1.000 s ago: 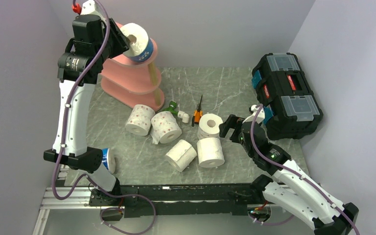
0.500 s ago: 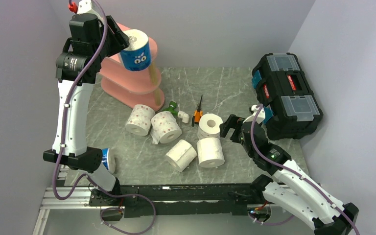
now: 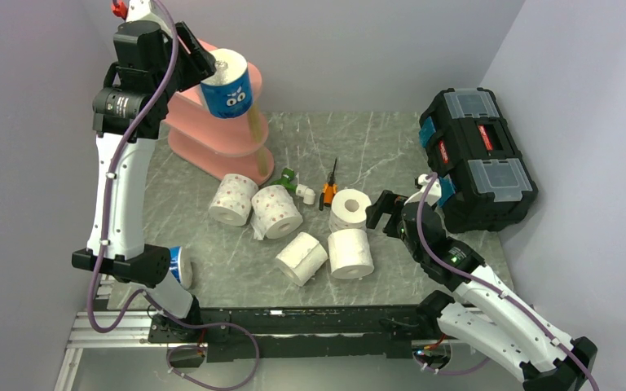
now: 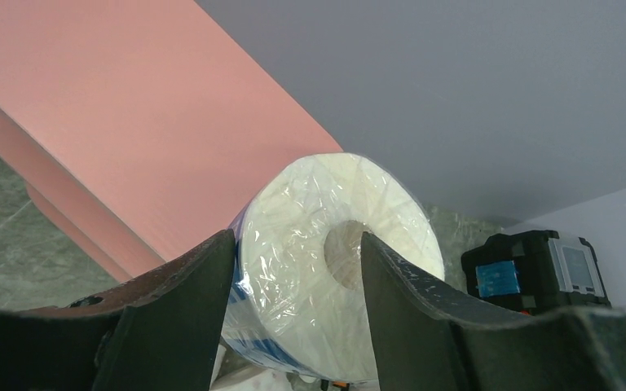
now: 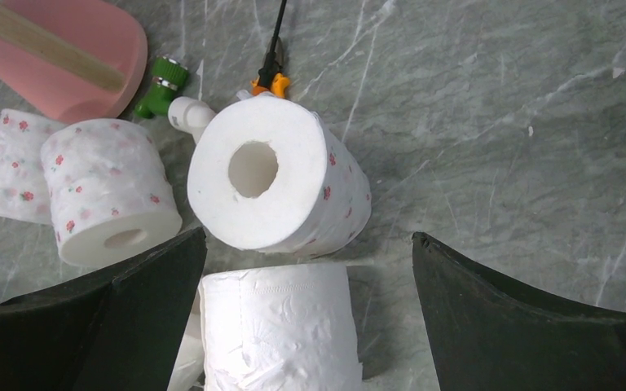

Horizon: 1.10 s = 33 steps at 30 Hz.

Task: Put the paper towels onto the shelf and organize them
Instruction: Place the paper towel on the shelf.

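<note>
A blue-wrapped paper towel roll with cartoon eyes [image 3: 228,88] stands upright on the top board of the pink shelf [image 3: 212,138]. My left gripper [image 3: 200,65] reaches it from the left. In the left wrist view this gripper [image 4: 293,240] straddles the wall of the roll [image 4: 310,269], one finger by the wrapper, the other over the core with a gap, open. Several rolls lie on the table: dotted ones [image 3: 233,199] [image 3: 277,212] [image 3: 349,208] and plain ones [image 3: 301,258] [image 3: 350,253]. My right gripper [image 3: 385,213] hangs wide open over the plain roll [image 5: 281,326], holding nothing.
A black toolbox [image 3: 477,159] stands at the right edge. An orange screwdriver [image 3: 329,186] and a green-and-white tool [image 3: 293,181] lie between the shelf's base and the rolls. Another blue-wrapped roll [image 3: 181,267] sits by the left arm's base. Grey walls close in on three sides.
The blue roll went from tilted on its side to upright on the top board. My left jaws have widened around it. The right arm has not moved.
</note>
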{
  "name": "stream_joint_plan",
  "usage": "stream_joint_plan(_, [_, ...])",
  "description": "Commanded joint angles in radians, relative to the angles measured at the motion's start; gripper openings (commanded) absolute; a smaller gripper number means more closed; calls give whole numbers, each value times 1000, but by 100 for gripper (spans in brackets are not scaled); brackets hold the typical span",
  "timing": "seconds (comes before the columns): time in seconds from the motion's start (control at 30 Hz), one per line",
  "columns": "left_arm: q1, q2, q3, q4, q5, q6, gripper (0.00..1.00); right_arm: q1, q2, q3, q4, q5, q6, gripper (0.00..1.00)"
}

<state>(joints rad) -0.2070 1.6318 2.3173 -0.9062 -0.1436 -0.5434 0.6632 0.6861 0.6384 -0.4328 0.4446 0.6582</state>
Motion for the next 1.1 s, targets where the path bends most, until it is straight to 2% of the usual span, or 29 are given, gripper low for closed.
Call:
stream_joint_plan(0.0, [7,-2,51,48,6,7,63,-3,-3,37,-7,25,-6,99])
stream_joint_plan(0.2, [10,1,4,59,20,0,61,-2,3,43,-10,31,-12,99])
stream_joint_plan(0.33, [12,-50,-75,136,7,-11,64,-3,4,41,-13,32,-13,99])
stream_joint_plan(0.53, [22,-30,42,103,-18,-4,76,-2,10,43,-11,31,-14,99])
stream_joint_plan(0.77, [29,-60,7,123,-14,-1,77,-2,8,43,-15,29,-9,99])
stream_joint_plan(0.87, [29,-141,-103,187,2,21,80,-3,4,40,-17,27,-5,99])
stream_joint_plan(1.0, [29,-328,-354,329,-5,99,97,-3,2,43,-26,30,-9,99])
stream_joint_plan(1.07, [29,-413,-448,380,2,155,99,-2,-2,41,-29,34,-13,99])
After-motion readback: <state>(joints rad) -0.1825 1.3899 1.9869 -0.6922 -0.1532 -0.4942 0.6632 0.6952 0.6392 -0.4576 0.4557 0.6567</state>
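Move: The blue-wrapped paper towel already stands on the near right end of the shelf's top board, its middle about 2 cm ahead of my left hand, 3 cm to the right and 4 cm below. The board's centre lies some 8 cm ahead, 6 cm left and 10 cm down. Far below, by about 42 cm, a flowered roll sits roughly 13 cm back and 5 cm right. From my right hand the blue-wrapped paper towel is about 20 cm ahead, 37 cm left and 25 cm up. I open my left hand from about two-thirds to fully wide, letting the roll's wall come free from between the fingers. After a small nudge forward and down I lift nearly 4 cm, fingertips tipping up some 8 degrees, then pull back about 4 cm away from the blue-wrapped paper towel, quickening and sinking again, drifting 2 cm left overall. ##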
